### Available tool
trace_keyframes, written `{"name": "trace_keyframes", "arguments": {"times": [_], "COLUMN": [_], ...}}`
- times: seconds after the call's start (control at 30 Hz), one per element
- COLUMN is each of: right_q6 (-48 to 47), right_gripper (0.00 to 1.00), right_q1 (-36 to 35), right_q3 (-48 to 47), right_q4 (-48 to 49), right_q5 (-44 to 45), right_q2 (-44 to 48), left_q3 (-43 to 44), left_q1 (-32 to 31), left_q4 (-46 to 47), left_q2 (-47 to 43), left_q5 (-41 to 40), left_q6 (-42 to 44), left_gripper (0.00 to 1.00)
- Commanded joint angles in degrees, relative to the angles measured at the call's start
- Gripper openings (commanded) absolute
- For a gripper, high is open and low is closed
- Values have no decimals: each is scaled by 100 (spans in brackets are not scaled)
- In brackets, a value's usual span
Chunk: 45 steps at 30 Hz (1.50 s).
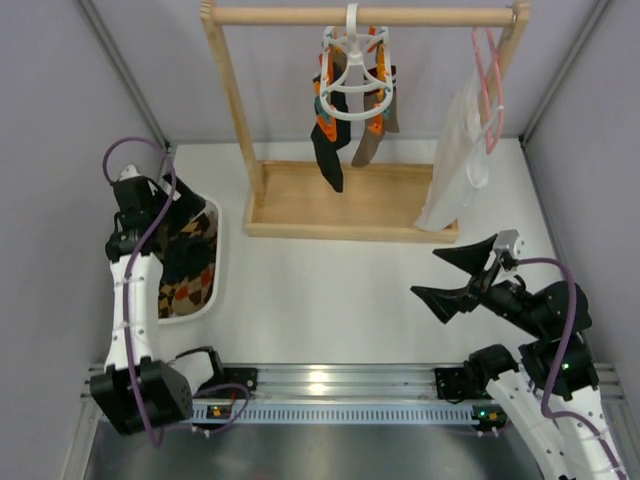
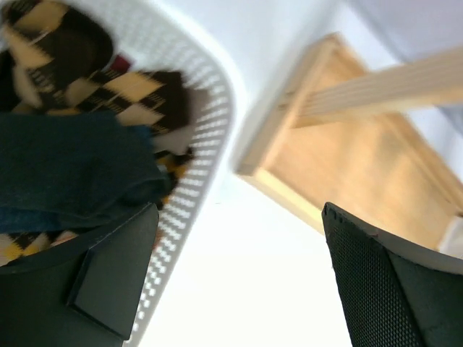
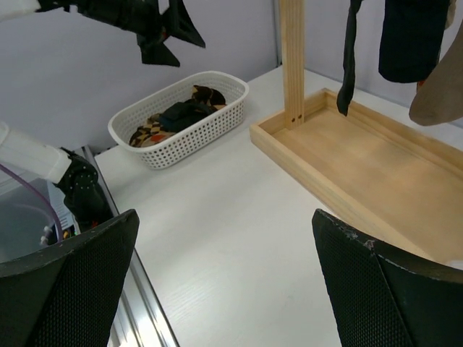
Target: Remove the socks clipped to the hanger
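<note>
The white ring hanger (image 1: pixel 352 70) hangs from the wooden rail, with orange and teal pins. A dark sock (image 1: pixel 330 152) and a brown sock (image 1: pixel 368 142) are clipped to it; in the right wrist view the dark sock (image 3: pixel 412 36) and the brown sock (image 3: pixel 441 94) hang at the top right. Other socks, navy (image 2: pixel 72 166) and argyle (image 2: pixel 108 79), lie in the white basket (image 1: pixel 212 290). My left gripper (image 1: pixel 178 222) (image 2: pixel 240 217) is open and empty above the basket's right rim. My right gripper (image 1: pixel 455 272) (image 3: pixel 226 217) is open and empty over the table, right of centre.
The wooden rack's tray base (image 1: pixel 350 200) stands at the back. A white translucent garment (image 1: pixel 455 170) hangs on a pink hanger (image 1: pixel 488 70) at the rail's right end. The basket also shows in the right wrist view (image 3: pixel 181 134). A metal rail (image 1: pixel 340 380) runs along the near edge.
</note>
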State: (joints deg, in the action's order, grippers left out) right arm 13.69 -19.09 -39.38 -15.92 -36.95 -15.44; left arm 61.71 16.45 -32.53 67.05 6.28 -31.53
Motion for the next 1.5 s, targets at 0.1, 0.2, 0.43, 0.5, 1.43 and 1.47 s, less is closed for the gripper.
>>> {"name": "trace_keyframes", "arguments": {"times": [0.1, 0.2, 0.43, 0.5, 1.43, 1.47], "right_q6": [283, 423, 651, 731, 617, 608], "right_gripper": [100, 99, 100, 99, 100, 99], "right_q1": [-33, -42, -42, -42, -33, -42], "right_q3": [220, 316, 255, 264, 132, 132], "right_q4": [256, 353, 309, 291, -280, -288], "right_q5": [135, 293, 759, 786, 689, 689], "right_q2": [304, 524, 788, 841, 868, 867], "left_q3": [-185, -747, -1707, -1436, 931, 852], "left_q1": [-1098, -2064, -3681, -3929, -5556, -5547], "left_q4": [1009, 1870, 4800, 4853, 4862, 4871], "left_q2": [-1202, -1465, -1107, -791, 2041, 1953], "left_q5": [530, 1187, 1219, 937, -2300, -2255], "left_q6": [182, -1, 50, 164, 1939, 1975], "left_gripper": [98, 98, 98, 98, 98, 98]}}
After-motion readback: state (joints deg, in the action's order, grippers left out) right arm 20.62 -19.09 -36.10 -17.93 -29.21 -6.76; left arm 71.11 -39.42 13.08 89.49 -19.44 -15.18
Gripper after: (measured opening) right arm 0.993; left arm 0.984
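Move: The dark sock hanging foremost from the white hanger lies about 35 cm to the left hand's right, 15 cm ahead and 13 cm above. The grey-brown sock hangs some 9 cm right of the dark sock and 4 cm farther out. The basket's middle is roughly 10 cm back, 6 cm left and 14 cm below the left hand. From the right hand, the dark sock is about 33 cm ahead, 20 cm left and 3 cm above. Sweeping right, the left hand rises out from over the basket and swings about 34 cm across to the hanger, climbing some 8 cm early and drawing back slightly, then reaching forward to the hanging dark sock. The wrist tips up from its downward slant until the fingers point nearly level, forward and a little right; they stay wide open and stop just short of the sock's lower end. ##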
